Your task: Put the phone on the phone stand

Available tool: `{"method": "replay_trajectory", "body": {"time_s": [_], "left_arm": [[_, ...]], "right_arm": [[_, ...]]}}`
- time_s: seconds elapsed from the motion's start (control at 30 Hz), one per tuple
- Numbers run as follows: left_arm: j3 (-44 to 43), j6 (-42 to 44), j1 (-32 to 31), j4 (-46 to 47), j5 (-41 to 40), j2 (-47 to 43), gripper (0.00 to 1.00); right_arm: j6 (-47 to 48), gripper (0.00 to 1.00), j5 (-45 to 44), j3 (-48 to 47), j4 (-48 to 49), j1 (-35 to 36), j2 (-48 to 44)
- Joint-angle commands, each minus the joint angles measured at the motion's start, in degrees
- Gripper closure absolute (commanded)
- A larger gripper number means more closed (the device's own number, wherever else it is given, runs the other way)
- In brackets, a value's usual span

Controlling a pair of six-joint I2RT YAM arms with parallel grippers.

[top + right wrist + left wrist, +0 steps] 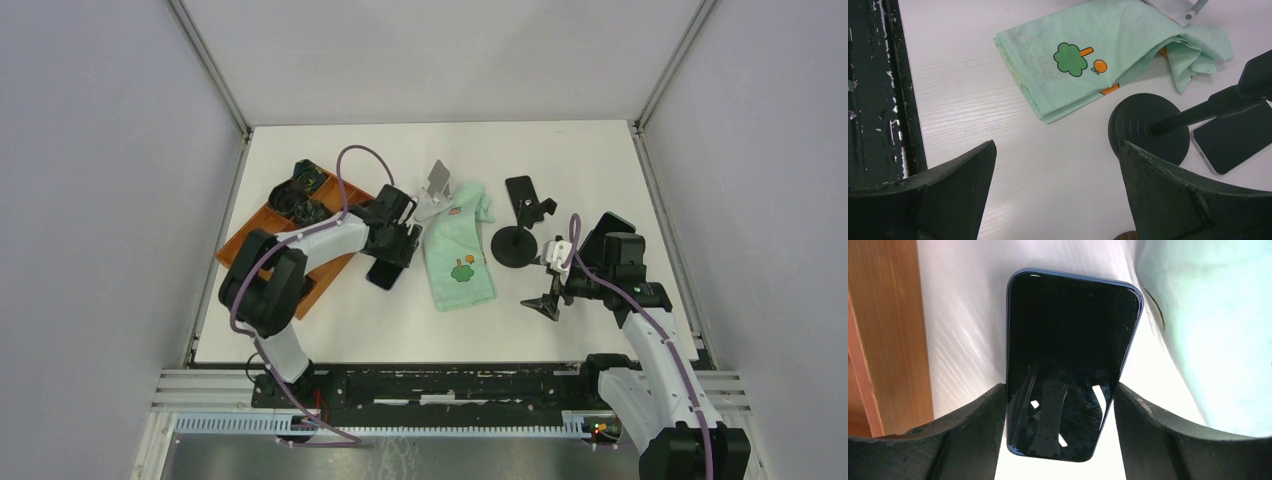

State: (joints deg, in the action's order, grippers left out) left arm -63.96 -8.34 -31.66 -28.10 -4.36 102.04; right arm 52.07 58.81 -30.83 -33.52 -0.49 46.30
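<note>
A dark phone with a blue rim is held screen up just over the white table, between the orange tray and the green cloth; from above the phone shows just below my left gripper. My left gripper is shut on the phone's lower half, one finger against each long side. A black phone stand with a round base and a clamp arm stands at centre right, and its base is close to my right gripper. My right gripper hangs open over bare table with nothing in it.
A second dark phone lies behind the black stand. A folded green cloth with a tree print sits mid-table, a small silver stand at its far end. The orange tray at the left holds black items.
</note>
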Motion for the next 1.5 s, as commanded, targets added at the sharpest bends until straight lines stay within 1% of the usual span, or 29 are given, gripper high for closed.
{"method": "replay_trajectory", "body": {"time_s": [0.0, 0.2, 0.37, 0.5, 0.57, 0.67, 0.8, 0.9, 0.97, 1.1, 1.2, 1.3, 1.47], "left_arm": [[3.82, -7.43, -1.6, 6.37, 1.53, -8.34, 0.91], [7.68, -12.46, -6.11, 10.2, -0.28, -14.57, 0.94], [7.89, -14.98, -12.45, 12.56, -4.48, -16.63, 0.95], [7.98, -17.02, -18.09, 15.96, -8.09, -17.26, 0.96], [8.02, -17.94, -20.58, 17.71, -9.68, -17.31, 0.97], [8.21, -19.38, -23.76, 20.05, -11.75, -17.3, 0.97], [9.0, -21.11, -27.49, 23.57, -14.21, -17.49, 0.98], [8.99, -21.62, -30.05, 25.57, -15.6, -17.11, 0.98], [8.74, -21.63, -31.37, 26.81, -16.39, -16.76, 0.98], [7.93, -21.55, -33.95, 27.85, -18.17, -16.18, 0.98], [7.51, -21.59, -35.17, 27.85, -18.43, -15.93, 0.98], [7.13, -21.7, -36.34, 29.76, -18.88, -15.41, 0.98], [5.8, -21.57, -37.59, 29.89, -19.54, -14.31, 0.98]], "right_arm": [[-1.5, 0.02, 3.24, 0.31, 0.74, 0.14, 0.27], [-6.5, 0.02, 5.72, 1.18, 3.96, 0.17, 0.68], [-15.48, 0.02, 9.02, 2.88, 10.11, 0.15, 1.13], [-28.01, 0.04, 11.78, 5.07, 18.94, 0.15, 1.67], [-34.87, 0.05, 11.16, 6.42, 24.01, 0.14, 2.07], [-45.15, 0.07, 8.47, 7.47, 29.46, 0.18, 2.98], [-59.2, 0.1, 2.6, 7.17, 34.56, 0.15, 2.58], [-68.5, 0.13, -2.04, 6.66, 36.42, 0.18, 2.2], [-73.11, 0.16, -3.39, 6.81, 37.71, 1.78, 2.04], [-78.55, 0.23, -6.03, 7.72, 39.7, 2.03, 2.71], [-81.76, 0.3, -6.2, 9.08, 42.12, 2.21, 3.51], [-84.71, 0.36, -6.23, 10.32, 45.3, 2.99, 4.08], [-86.24, 0.39, -6.51, 11.27, 47.17, 5.29, 5.03]]}}
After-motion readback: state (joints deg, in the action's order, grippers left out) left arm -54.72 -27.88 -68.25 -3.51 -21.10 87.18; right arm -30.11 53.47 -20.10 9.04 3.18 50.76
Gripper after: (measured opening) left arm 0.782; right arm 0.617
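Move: My left hand already pinches the phone by its edges. The place it is taken to, my open right gripper, lies about 29 cm to its right, 12 cm back and 11 cm higher. On the way, the green cloth lies some 15 cm right and 1 cm ahead, and the round-base stand 27 cm right and 2 cm ahead. From my right hand the phone is 29 cm left, 12 cm ahead and 11 cm below; that stand is 3 cm left, 14 cm ahead. I keep the phone pinched in my left hand and carry it right about 19 cm, back 12 and up 10, over the cloth's near end towards my right gripper, tilting the fingers out to point more right and forward. Meanwhile my right hand edges left and forward a few centimetres, rolls some 60 degrees about its own fingers (clockwise seen from behind the hand), and narrows to about two thirds of its opening, still clear of the phone. ##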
